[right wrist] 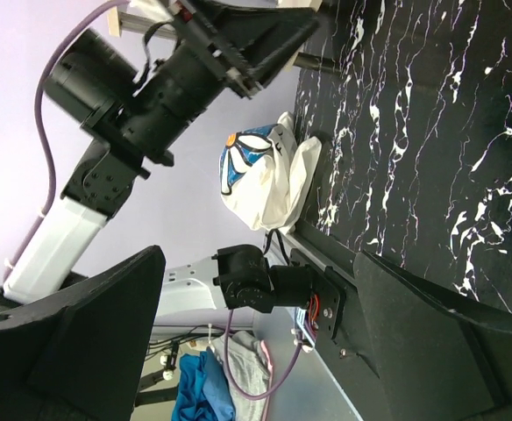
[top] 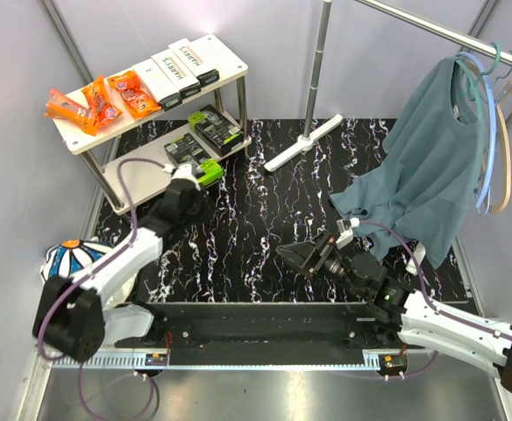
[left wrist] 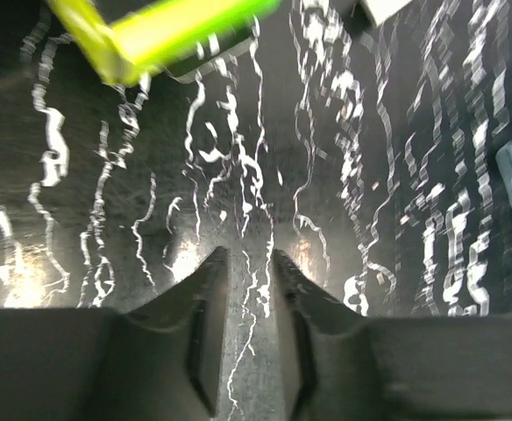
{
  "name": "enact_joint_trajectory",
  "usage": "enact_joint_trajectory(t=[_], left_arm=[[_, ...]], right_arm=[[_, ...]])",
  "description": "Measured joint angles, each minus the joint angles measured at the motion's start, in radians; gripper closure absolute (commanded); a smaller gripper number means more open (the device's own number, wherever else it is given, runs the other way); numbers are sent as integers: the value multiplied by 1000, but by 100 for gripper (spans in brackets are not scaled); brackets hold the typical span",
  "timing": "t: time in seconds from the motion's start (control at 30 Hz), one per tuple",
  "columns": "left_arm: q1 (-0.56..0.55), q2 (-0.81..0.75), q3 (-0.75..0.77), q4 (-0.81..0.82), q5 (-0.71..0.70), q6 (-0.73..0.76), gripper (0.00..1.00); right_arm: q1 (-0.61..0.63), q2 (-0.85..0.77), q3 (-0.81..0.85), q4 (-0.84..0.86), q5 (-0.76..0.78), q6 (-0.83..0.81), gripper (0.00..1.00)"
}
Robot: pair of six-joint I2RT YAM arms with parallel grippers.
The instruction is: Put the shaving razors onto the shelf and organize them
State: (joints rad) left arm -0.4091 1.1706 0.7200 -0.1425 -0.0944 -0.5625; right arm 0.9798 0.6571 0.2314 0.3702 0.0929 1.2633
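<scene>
The shelf [top: 225, 54] stands at the back left. Its top board carries orange razor packets [top: 98, 103] and white HARRY'S boxes [top: 184, 68]. Black-and-green packs [top: 214, 125] lie on the lower board [top: 124, 167]. One lime-green pack [top: 209, 171] sits at the front corner of the lower board, seen blurred in the left wrist view [left wrist: 168, 26]. My left gripper [top: 192, 177] [left wrist: 249, 259] is just short of that pack, its jaws a narrow gap apart with nothing between them. My right gripper [top: 302, 259] [right wrist: 256, 351] hovers wide open and empty over the marbled mat.
A white T-shaped rack foot [top: 304, 143] and its metal pole [top: 319, 61] stand behind the mat's middle. A teal shirt [top: 423, 167] hangs from the rail at right. A white bag with a flower print [top: 67, 259] [right wrist: 260, 175] lies at the left edge.
</scene>
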Motion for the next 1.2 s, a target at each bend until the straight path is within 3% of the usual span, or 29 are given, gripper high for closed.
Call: enact_joint_trajectory(t=[0.37, 0.7, 1.2], left_arm=[[-42, 344, 216, -64, -48, 42, 100], [-34, 510, 354, -156, -137, 68, 100], [78, 614, 523, -230, -145, 88, 100]], right_arm=[[0, -56, -14, -40, 23, 2, 0], [0, -84, -24, -63, 30, 3, 0], [0, -127, -39, -85, 48, 7, 0]])
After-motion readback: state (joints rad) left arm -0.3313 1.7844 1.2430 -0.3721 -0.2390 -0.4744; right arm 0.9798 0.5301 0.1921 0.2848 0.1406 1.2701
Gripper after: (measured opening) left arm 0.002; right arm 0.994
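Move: The green-ended Gillette box on the lower shelf has its middle some 15 cm ahead of the left hand, about 5 cm left and 6 cm lower; its near green end sticks out over the shelf edge towards the hand. A second black box lies about 8 cm farther out than that box and 7 cm to its right, at the same height. From the right hand the Gillette box is roughly 27 cm ahead, 26 cm left and 12 cm below. The left hand's shut fingertips come against the near green end of the Gillette box and push it forward along the shelf. The hand first sinks about 7 cm while going forward, drifting slightly right, tilting down and rolling its left side up as the part-open fingers close; it then drives on forward and left, some 5 cm more, easing up slightly. ##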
